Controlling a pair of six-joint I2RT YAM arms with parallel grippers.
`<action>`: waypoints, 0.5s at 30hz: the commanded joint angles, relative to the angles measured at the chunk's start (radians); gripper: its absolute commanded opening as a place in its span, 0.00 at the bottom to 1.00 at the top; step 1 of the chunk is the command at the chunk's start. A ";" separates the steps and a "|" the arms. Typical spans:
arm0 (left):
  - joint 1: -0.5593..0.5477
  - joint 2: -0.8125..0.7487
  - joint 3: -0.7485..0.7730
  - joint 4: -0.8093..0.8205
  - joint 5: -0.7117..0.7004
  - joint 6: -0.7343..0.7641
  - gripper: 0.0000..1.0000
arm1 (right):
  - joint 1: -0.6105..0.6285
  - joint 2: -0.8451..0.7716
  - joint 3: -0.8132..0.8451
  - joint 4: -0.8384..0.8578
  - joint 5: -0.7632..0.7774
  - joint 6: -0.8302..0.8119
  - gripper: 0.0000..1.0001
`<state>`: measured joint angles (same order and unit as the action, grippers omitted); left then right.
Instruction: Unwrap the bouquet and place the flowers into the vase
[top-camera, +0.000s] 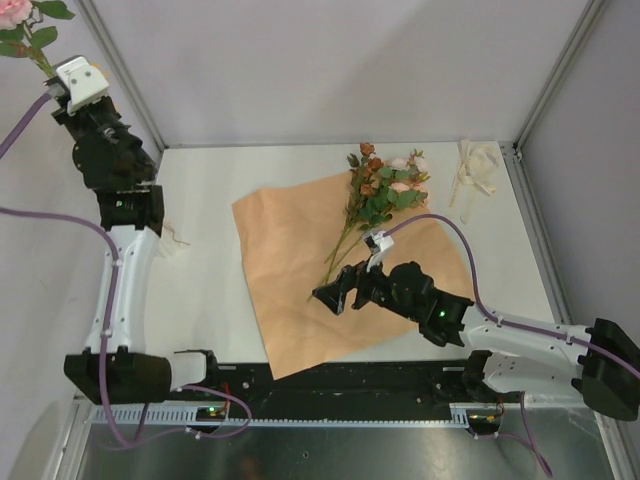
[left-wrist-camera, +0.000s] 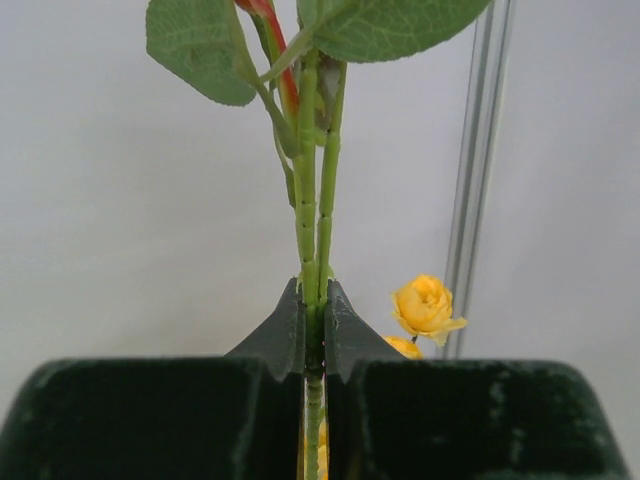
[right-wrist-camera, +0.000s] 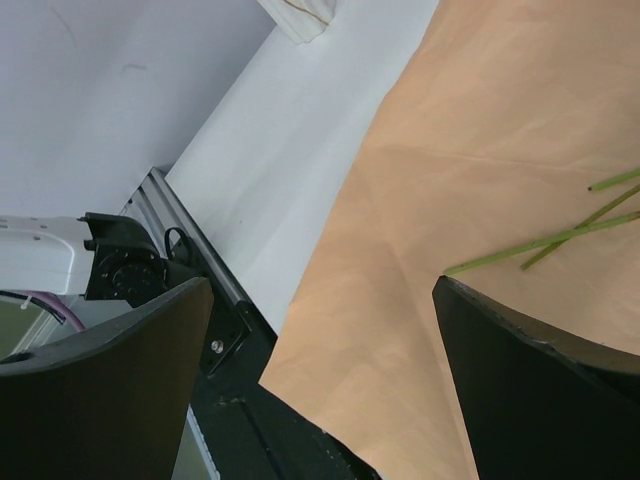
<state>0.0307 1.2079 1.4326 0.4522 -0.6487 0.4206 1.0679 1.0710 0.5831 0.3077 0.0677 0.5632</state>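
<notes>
The bouquet lies unwrapped. Its peach-orange paper (top-camera: 300, 260) is spread flat on the table, and most of the flowers (top-camera: 385, 185) rest on the paper's far side with their stems pointing at me. My left gripper (top-camera: 52, 76) is raised at the far left, shut on the green stems (left-wrist-camera: 313, 230) of a sprig with a pink bloom (top-camera: 12, 12). My right gripper (top-camera: 335, 295) hovers open over the paper (right-wrist-camera: 480, 150), close to the stem ends (right-wrist-camera: 540, 240). The vase (top-camera: 172, 237) is mostly hidden behind my left arm; only a cream edge shows.
The cream ribbon (top-camera: 472, 175) lies loose at the far right of the table. Grey walls with metal posts (top-camera: 555, 70) close in the back and sides. The black rail (top-camera: 330, 385) with the arm bases runs along the near edge.
</notes>
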 joint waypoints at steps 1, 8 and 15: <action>0.045 0.060 -0.017 0.185 0.030 0.075 0.00 | 0.006 -0.064 -0.007 -0.038 0.012 -0.024 0.99; 0.106 0.055 -0.167 0.222 0.087 -0.103 0.00 | -0.007 -0.122 -0.033 -0.058 0.035 -0.023 0.99; 0.128 -0.001 -0.383 0.251 0.155 -0.214 0.09 | -0.025 -0.131 -0.054 -0.023 0.027 -0.013 0.99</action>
<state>0.1429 1.2732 1.1316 0.6209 -0.5579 0.3099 1.0534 0.9565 0.5404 0.2485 0.0826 0.5560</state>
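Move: The vase stands almost straight below the left hand, its middle some 45 cm down and about 6 cm farther ahead, roughly level with it sideways. The yellow flowers already in the vase rise some 8 cm ahead of the left hand, about 1 cm to its left, with the middle of their heads some 8 cm below it. From the right hand the vase lies about 50 cm to the left, 22 cm ahead and 8 cm lower. Still pinching the pink flowers by their stem, the left hand brings them down towards the vase beside the yellow blossoms. It first eases forward and a little left, then sinks ever faster, about 12 cm down and 5 cm forward in all, the fingers tipping down by under 10 degrees. The open right hand drifts some 2 cm to its right. ##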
